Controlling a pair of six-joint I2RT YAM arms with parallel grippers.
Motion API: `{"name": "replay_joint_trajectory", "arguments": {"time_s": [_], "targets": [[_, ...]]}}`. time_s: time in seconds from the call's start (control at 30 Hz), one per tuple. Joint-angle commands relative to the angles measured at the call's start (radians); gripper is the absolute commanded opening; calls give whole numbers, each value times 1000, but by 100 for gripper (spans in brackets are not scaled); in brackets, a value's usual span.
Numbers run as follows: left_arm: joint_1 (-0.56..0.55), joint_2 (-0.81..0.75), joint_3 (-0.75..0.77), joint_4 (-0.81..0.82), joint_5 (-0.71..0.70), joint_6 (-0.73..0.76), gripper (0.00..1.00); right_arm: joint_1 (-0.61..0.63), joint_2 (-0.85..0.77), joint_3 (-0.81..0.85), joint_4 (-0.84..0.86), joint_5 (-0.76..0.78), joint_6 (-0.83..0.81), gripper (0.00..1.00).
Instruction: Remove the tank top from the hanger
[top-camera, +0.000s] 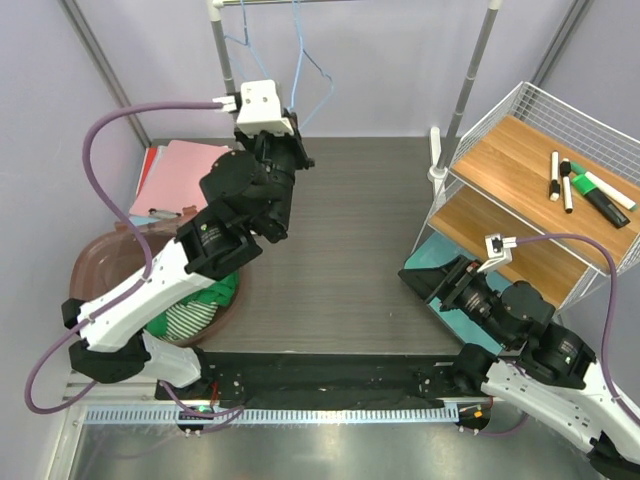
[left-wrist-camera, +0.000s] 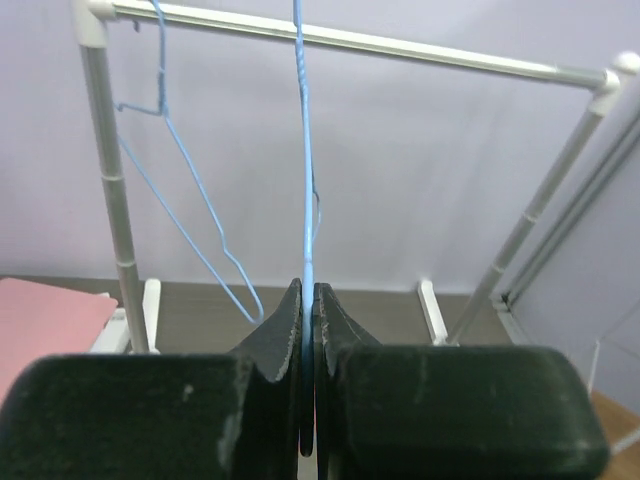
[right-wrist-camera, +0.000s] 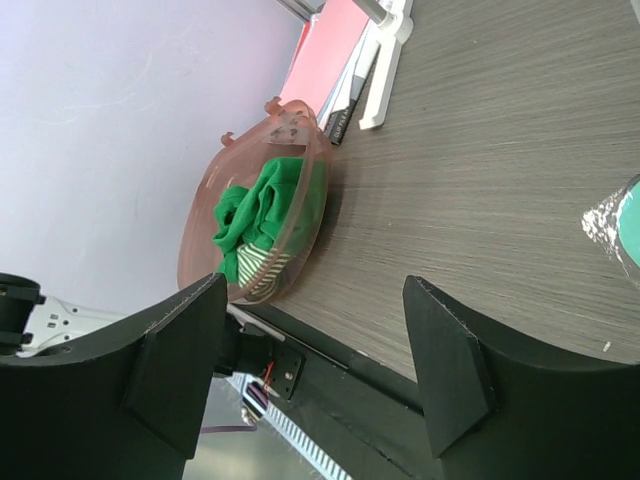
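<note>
The green and white-striped tank top (top-camera: 195, 310) (right-wrist-camera: 260, 215) lies crumpled in a brown bowl (top-camera: 100, 265) (right-wrist-camera: 200, 240) at the table's left. It is off the hanger. A bare blue wire hanger (top-camera: 303, 60) (left-wrist-camera: 306, 190) hangs from the rail (left-wrist-camera: 400, 45) at the back. My left gripper (top-camera: 296, 140) (left-wrist-camera: 308, 300) is raised to it and shut on its wire. My right gripper (top-camera: 425, 280) (right-wrist-camera: 315, 340) stands open low at the right, nothing between its fingers, facing the bowl across the table.
A second blue wire hanger (left-wrist-camera: 190, 200) hangs further left on the rail. Pink folders (top-camera: 180, 175) lie behind the bowl. A white wire shelf rack (top-camera: 540, 190) with markers (top-camera: 590, 190) stands at the right, with a teal object (top-camera: 440, 265) at its foot.
</note>
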Motion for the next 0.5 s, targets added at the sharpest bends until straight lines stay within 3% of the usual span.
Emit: {"name": "replay_joint_trajectory", "arguments": {"time_s": [0.0,0.47], "targets": [[71,38,98,75,35,15,0,1,-33,15,25,26,39,77],[200,157,210,4,52,-25,0,1,-28,20,23,25,41,77]]}}
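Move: The left gripper already holds the bare blue hanger; the stretch of rail it is being taken to lies about 18 cm ahead, some 3 cm left and around 4 cm above. The other hanger hangs about 8 cm left and 18 cm ahead, its middle some 6 cm below the hand; the left post's top is about 11 cm left and 18 cm ahead, at rail height. From the right gripper, that stretch is roughly 30 cm ahead, 21 cm left and 28 cm up. Bring the left gripper forward about 6 cm towards the rail, easing a couple of centimetres left. Rise some 2.5 cm over the first half, then level off and sink about 1 cm. Swing the hand counter-clockwise by under 10 degrees, and keep the fingers shut on the hanger with its hook end up. ##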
